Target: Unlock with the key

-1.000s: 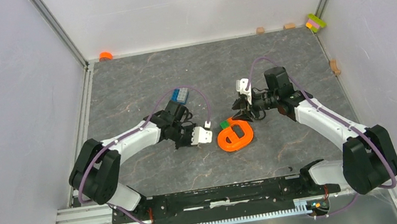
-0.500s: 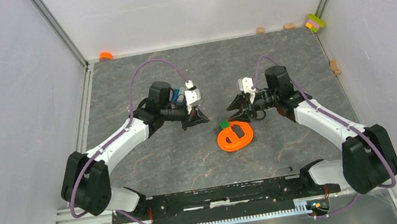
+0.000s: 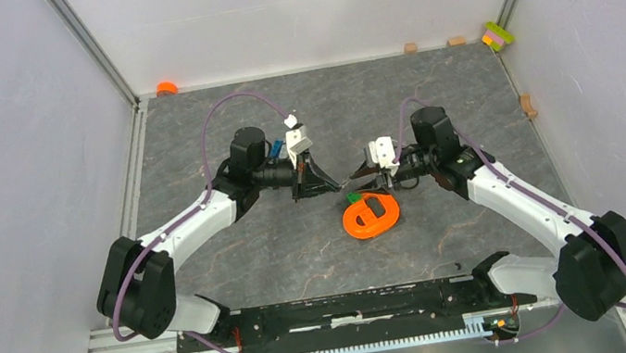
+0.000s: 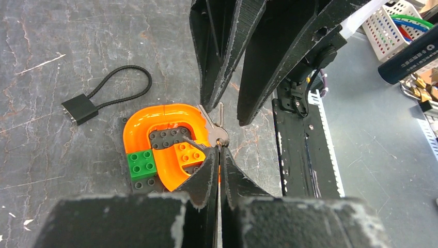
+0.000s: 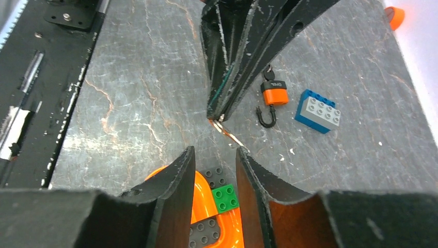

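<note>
My left gripper (image 3: pixel 332 187) (image 4: pixel 218 150) is shut on the key (image 4: pixel 213 128), whose silvery blade (image 5: pixel 229 134) sticks out past its tips above the table. Facing it tip to tip, my right gripper (image 3: pixel 361 172) (image 5: pixel 213 157) is open, with nothing between its fingers. The blade ends just short of them. The small orange padlock (image 5: pixel 273 96) with a black shackle lies on the table beneath the left gripper. A small black lock on a thin cable loop (image 4: pixel 79 110) lies on the right arm's side.
An orange ring-shaped piece (image 3: pixel 371 216) on dark studded plates, with a green brick (image 4: pixel 142 164), lies just below both grippers. A blue and grey brick (image 5: pixel 317 111) sits near the padlock. Small blocks (image 3: pixel 410 48) and an orange cap (image 3: pixel 166 88) line the back wall.
The left arm has swung up and away from the orange ring piece and now points at the right gripper. The right gripper has moved left toward it and narrowed a little.
</note>
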`<state>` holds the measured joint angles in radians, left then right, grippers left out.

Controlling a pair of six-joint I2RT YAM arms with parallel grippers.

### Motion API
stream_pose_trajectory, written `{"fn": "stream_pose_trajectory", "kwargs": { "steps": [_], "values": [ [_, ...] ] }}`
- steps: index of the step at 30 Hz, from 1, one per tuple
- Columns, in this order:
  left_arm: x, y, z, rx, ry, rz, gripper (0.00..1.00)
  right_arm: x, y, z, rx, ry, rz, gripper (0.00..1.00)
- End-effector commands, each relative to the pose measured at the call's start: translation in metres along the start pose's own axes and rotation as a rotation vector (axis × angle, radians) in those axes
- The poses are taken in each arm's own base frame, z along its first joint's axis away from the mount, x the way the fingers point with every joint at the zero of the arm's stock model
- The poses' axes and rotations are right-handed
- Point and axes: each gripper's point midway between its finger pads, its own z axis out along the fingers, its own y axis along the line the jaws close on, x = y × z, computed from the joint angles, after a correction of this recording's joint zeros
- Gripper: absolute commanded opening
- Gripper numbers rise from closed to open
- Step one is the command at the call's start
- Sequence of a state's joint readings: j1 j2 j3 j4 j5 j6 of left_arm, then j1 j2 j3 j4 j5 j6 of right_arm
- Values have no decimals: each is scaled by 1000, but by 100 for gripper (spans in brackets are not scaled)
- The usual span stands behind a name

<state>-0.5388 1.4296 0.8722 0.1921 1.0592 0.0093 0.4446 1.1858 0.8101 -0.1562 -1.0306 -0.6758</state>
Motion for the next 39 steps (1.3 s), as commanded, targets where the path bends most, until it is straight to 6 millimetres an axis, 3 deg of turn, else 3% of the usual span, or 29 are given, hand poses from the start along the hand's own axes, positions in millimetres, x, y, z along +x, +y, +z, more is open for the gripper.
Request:
{"fn": "stream_pose_trajectory", "kwargs": {
  "steps": [1, 6, 11, 25, 39],
  "values": [
    [-2, -11, 0, 50, -18, -5, 2, -17, -17, -4, 55, 17, -94, 39],
    [-2, -11, -1, 44, -16, 7, 2, -19, -16, -1, 37, 9, -91, 38],
    [-1, -10, -1, 39, -12, 7, 2, -20, -6, 3, -1, 0, -87, 29],
    [4, -8, -1, 33, -1, -7, 2, -22, 0, 7, -26, 7, -102, 23],
    [10, -9, 1, 51, 12, -31, 2, -20, -7, 6, 16, 36, -118, 0]
  ]
}}
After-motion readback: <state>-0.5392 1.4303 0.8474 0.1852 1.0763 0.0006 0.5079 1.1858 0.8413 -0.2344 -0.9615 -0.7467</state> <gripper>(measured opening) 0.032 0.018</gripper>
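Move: The small keys stick out of the left fingertips, their middle some 2 cm to that hand's right and level with it. From the right hand they lie about 2 cm left at the same height, just before its open fingers. The orange brick ring lies on the table 18 cm below the right hand and 3 cm right, level fore and aft; the cable lock 8 cm ahead and 11 cm right; the orange padlock 9 cm ahead and 14 cm left. The right fingers close from under half open to nearly shut and pinch the free ends of the keys, while the left hand keeps its grip on the other end. On the way the right hand edges forward slightly, then eases back about 1.5 cm and roughly 1 cm left towards the left fingertips. The left hand settles about 1 cm down and back, then stays. ##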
